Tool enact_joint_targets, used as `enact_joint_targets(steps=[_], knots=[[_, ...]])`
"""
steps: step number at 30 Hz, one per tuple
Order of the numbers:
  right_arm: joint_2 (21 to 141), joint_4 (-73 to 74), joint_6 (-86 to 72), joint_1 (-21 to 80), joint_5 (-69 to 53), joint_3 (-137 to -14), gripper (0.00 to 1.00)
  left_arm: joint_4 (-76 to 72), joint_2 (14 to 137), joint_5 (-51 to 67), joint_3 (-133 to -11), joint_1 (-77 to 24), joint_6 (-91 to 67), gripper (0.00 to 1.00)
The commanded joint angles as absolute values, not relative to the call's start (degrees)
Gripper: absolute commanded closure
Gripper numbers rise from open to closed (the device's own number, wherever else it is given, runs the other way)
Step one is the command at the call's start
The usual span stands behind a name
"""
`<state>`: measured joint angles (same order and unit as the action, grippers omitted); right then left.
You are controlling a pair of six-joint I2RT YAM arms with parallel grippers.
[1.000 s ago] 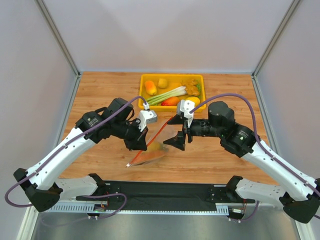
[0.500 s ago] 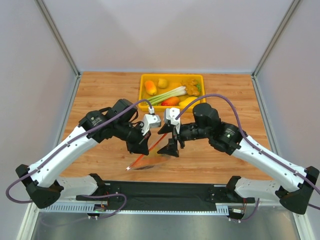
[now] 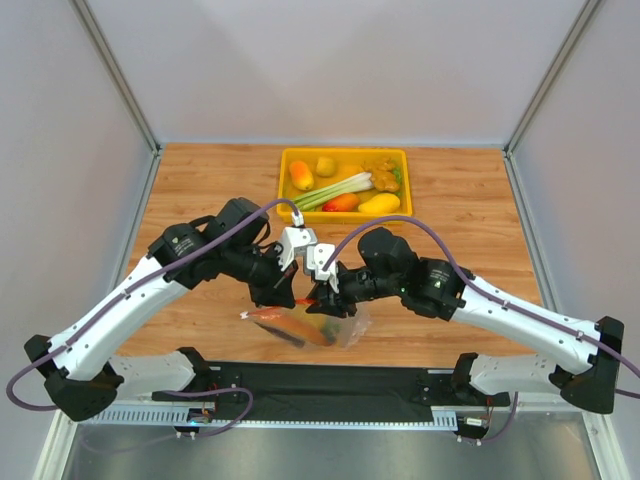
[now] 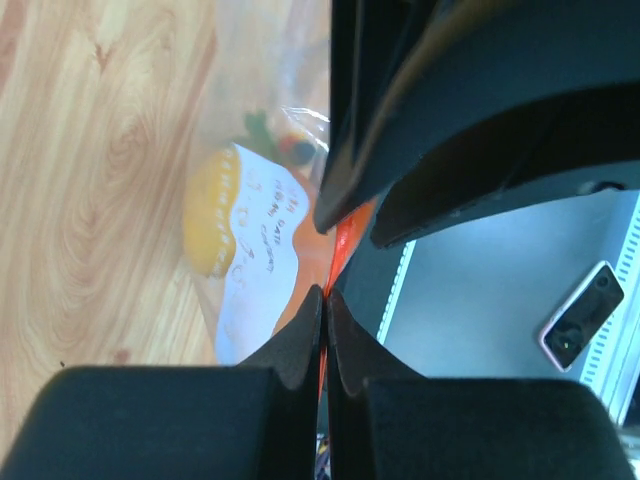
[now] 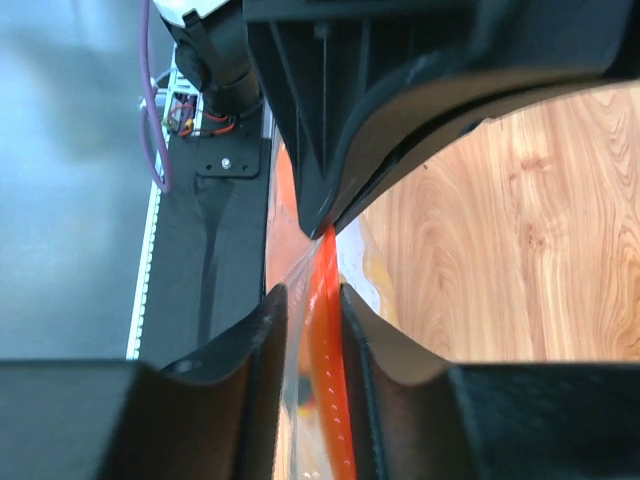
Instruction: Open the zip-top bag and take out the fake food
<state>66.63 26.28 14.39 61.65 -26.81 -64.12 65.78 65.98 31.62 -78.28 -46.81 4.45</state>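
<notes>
The zip-top bag (image 3: 330, 328) hangs low over the table's front edge, clear and crinkly, with fake food (image 3: 296, 329) inside. My left gripper (image 3: 290, 292) is shut on its red-orange zip strip (image 4: 345, 235). Through the plastic the left wrist view shows a yellow fruit (image 4: 208, 225) and a white label (image 4: 262, 262). My right gripper (image 3: 318, 297) meets the left one tip to tip. In the right wrist view the right gripper (image 5: 313, 298) is closing on the strip (image 5: 325, 330) and a fold of clear film.
A yellow tray (image 3: 283, 172) at the back centre holds a green-and-white leek (image 3: 335, 188) and several other toy foods. Bare wood lies left and right of the arms. The black base rail (image 3: 330, 385) runs just below the bag.
My right gripper has swung left and down to the bag's top and is closing on the strip. The bag has dropped lower and spread out. The left gripper stays shut.
</notes>
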Motion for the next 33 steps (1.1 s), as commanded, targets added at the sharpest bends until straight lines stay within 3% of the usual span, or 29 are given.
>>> enact_joint_targets(steps=[1,3,4,6,7,10,12,16,20,33], knots=[[66.8,28.56,13.1,62.31,-23.12,-62.41,0.73,61.26,63.2,32.08,-79.72,-47.02,4.4,0.98],[66.53,28.83,12.66,62.66,-21.98,-61.61,0.81,60.21,63.02,32.17,-79.28,-47.11,3.87,0.98],[66.19,28.57,12.22,63.01,-20.75,-60.83,0.92,59.51,62.93,32.17,-79.02,-47.11,3.61,0.96],[65.48,28.04,11.61,63.19,-19.61,-60.03,1.0,58.28,62.84,32.25,-78.49,-47.02,2.9,0.89],[64.7,27.43,10.91,63.28,-18.73,-59.42,1.0,57.4,62.58,32.08,-78.05,-47.11,2.12,0.8],[61.89,24.27,8.62,63.19,-15.21,-56.61,1.0,53.27,60.92,30.77,-75.59,-47.02,0.36,0.66],[60.13,21.19,7.12,63.19,-12.93,-53.8,1.0,48.45,59.25,24.38,-73.05,-47.02,-2.19,0.63],[56.52,18.37,4.75,63.11,-8.36,-50.89,1.0,38.25,51.79,13.11,-67.69,-47.02,-6.5,0.46],[54.76,15.22,3.25,63.02,-5.89,-49.49,1.0,26.58,45.98,8.44,-60.06,-47.11,-9.75,0.39],[51.68,9.76,-2.02,59.33,-6.94,-46.23,1.0,5.55,26.48,0.35,-36.49,-47.02,-13.71,0.33]])
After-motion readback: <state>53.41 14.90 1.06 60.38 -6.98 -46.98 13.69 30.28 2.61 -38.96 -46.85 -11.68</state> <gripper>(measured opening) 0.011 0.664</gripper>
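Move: The left hand still pinches the red zip strip; the right hand's part-closed fingers straddle that strip some 4 cm to the left hand's right. The zip's free left end sticks out about 8 cm left of the left hand, a centimetre back and 2 cm lower. The food hangs in the bag some 8 cm straight below the right hand. The yellow bin is about 30 cm ahead of the right hand, 7 cm right and 20 cm lower. The right fingers shut on the zip strip, and the left fingers open and let go of it. Keeping its pinch, the right hand carries the bag about 4 cm each forward and right and 3 cm down, swinging roughly 25 degrees clockwise. The left hand goes about 7 cm forward and slightly left, rises then sinks partway back, turning well round to bring its open fingers close to the zip's left end. ##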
